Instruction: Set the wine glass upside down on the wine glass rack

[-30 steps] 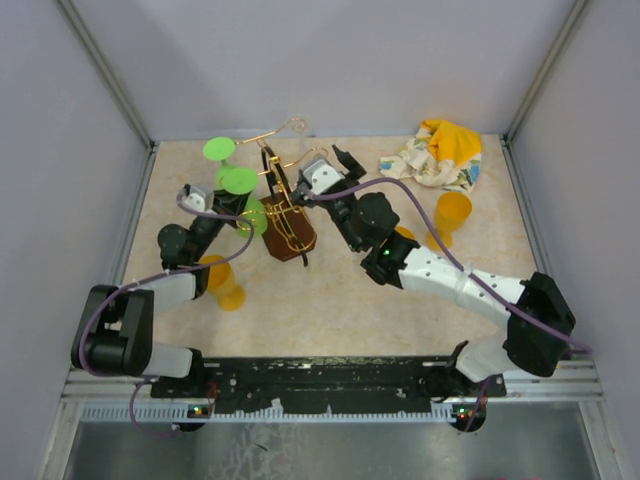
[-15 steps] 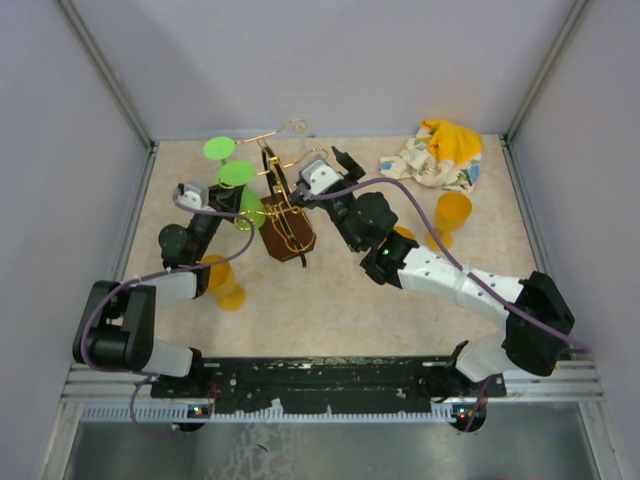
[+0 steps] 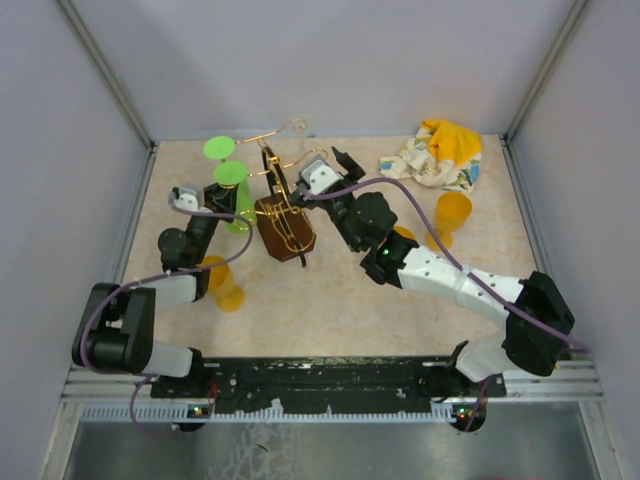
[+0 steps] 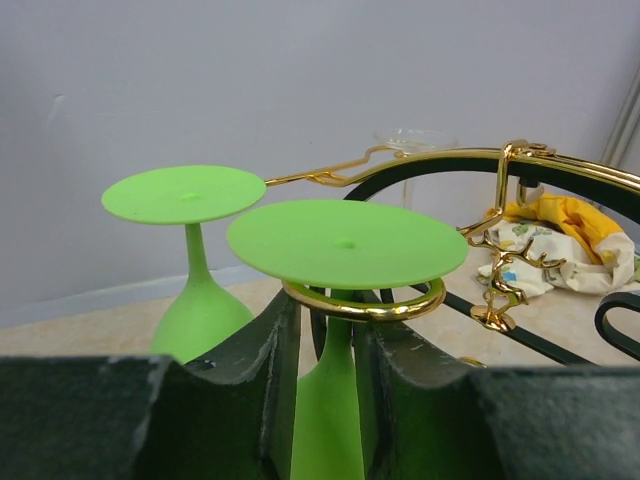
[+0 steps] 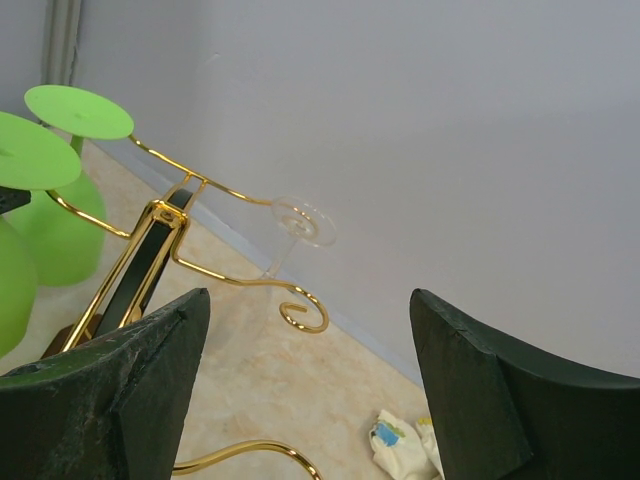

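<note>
The wine glass [image 4: 345,243] is green and hangs upside down, its foot resting on a gold ring of the wine glass rack [image 4: 500,155]. My left gripper [image 4: 335,335] is open, its fingers [image 4: 250,380] close on either side of the stem with narrow gaps. From above, the glass [image 3: 232,174] is left of the rack's brown base [image 3: 285,228], with the left gripper [image 3: 220,203] just below it. My right gripper [image 3: 335,170] is wide open beside the rack [image 5: 150,250], with nothing between its fingers [image 5: 150,380].
A second green glass [image 3: 219,148] hangs upside down at the back left. A clear glass [image 3: 295,125] hangs upside down from the rack near the back wall. Orange glasses [image 3: 225,285] [image 3: 450,213] sit on either side, and a crumpled cloth [image 3: 440,155] lies at the back right.
The left jaws have parted from the green glass's stem, leaving it hanging on the ring. Glass, gripper and rack base shifted slightly back and left. The right arm has not moved.
</note>
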You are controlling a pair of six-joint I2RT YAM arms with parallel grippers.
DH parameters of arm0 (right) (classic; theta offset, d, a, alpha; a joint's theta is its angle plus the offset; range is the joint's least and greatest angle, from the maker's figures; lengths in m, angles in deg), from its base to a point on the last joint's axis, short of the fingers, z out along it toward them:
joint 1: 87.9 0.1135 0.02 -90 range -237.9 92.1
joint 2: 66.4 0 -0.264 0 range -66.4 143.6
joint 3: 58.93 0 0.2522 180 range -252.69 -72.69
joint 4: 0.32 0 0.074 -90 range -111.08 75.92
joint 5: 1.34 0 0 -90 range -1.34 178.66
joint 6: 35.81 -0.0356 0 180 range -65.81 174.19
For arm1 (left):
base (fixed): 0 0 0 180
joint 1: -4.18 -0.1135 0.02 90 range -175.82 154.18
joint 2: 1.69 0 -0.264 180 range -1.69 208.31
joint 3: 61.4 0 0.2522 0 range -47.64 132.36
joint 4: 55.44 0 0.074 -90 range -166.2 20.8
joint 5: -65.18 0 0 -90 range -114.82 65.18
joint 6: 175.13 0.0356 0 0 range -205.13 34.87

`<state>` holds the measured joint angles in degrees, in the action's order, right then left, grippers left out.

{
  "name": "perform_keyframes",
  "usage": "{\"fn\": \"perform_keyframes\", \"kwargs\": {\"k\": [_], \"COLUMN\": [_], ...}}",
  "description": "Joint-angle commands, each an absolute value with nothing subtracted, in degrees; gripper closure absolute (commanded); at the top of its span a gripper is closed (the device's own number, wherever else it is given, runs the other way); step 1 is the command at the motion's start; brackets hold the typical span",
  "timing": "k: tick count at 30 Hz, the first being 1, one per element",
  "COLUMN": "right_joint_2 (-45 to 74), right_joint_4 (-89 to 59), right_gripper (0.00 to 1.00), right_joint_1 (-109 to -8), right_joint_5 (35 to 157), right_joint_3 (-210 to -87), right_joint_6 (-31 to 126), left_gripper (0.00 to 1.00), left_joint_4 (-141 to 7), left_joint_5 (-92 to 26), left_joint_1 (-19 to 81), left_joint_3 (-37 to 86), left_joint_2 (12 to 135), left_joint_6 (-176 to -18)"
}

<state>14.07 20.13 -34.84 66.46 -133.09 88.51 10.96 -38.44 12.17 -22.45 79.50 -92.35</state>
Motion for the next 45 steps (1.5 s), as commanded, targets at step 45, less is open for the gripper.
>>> {"fn": "perform_keyframes", "kwargs": {"k": [45], "right_joint_2": [13.3], "right_joint_4": [12.2], "right_gripper": [0.24], "right_joint_1": [-35.1], "right_joint_5": [70.1], "right_joint_3": [-141.4], "right_joint_6": [81.0], "left_gripper": [0.63], "left_joint_4": [-13.1], "left_joint_5": [-40.0], "left_joint_1": [11.3], "left_joint_3": [-29.0], "left_joint_2": [49.9], "left_joint_6": [-89.7]}}
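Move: The near green wine glass already hangs upside down on the rack, with its stem between the left hand's parted fingers. Its middle is about 1 cm ahead of that hand and 4 cm below. The far green glass hangs some 8 cm ahead and 3 cm left. The rack's middle is roughly 9 cm right and 1 cm ahead, and an orange glass stands about 14 cm back and 3 cm left. From the right hand, the near green glass lies some 18 cm left, 4 cm ahead and lower. The left fingers, already parted around the stem just under the upturned foot, come free of the near green glass, their gap barely changing. The hand first eases left about 2 cm with a slight counter-clockwise turn. It then draws back from the rack, nearly 7 cm in all, rising some 4 cm while that turn mostly undoes itself. ##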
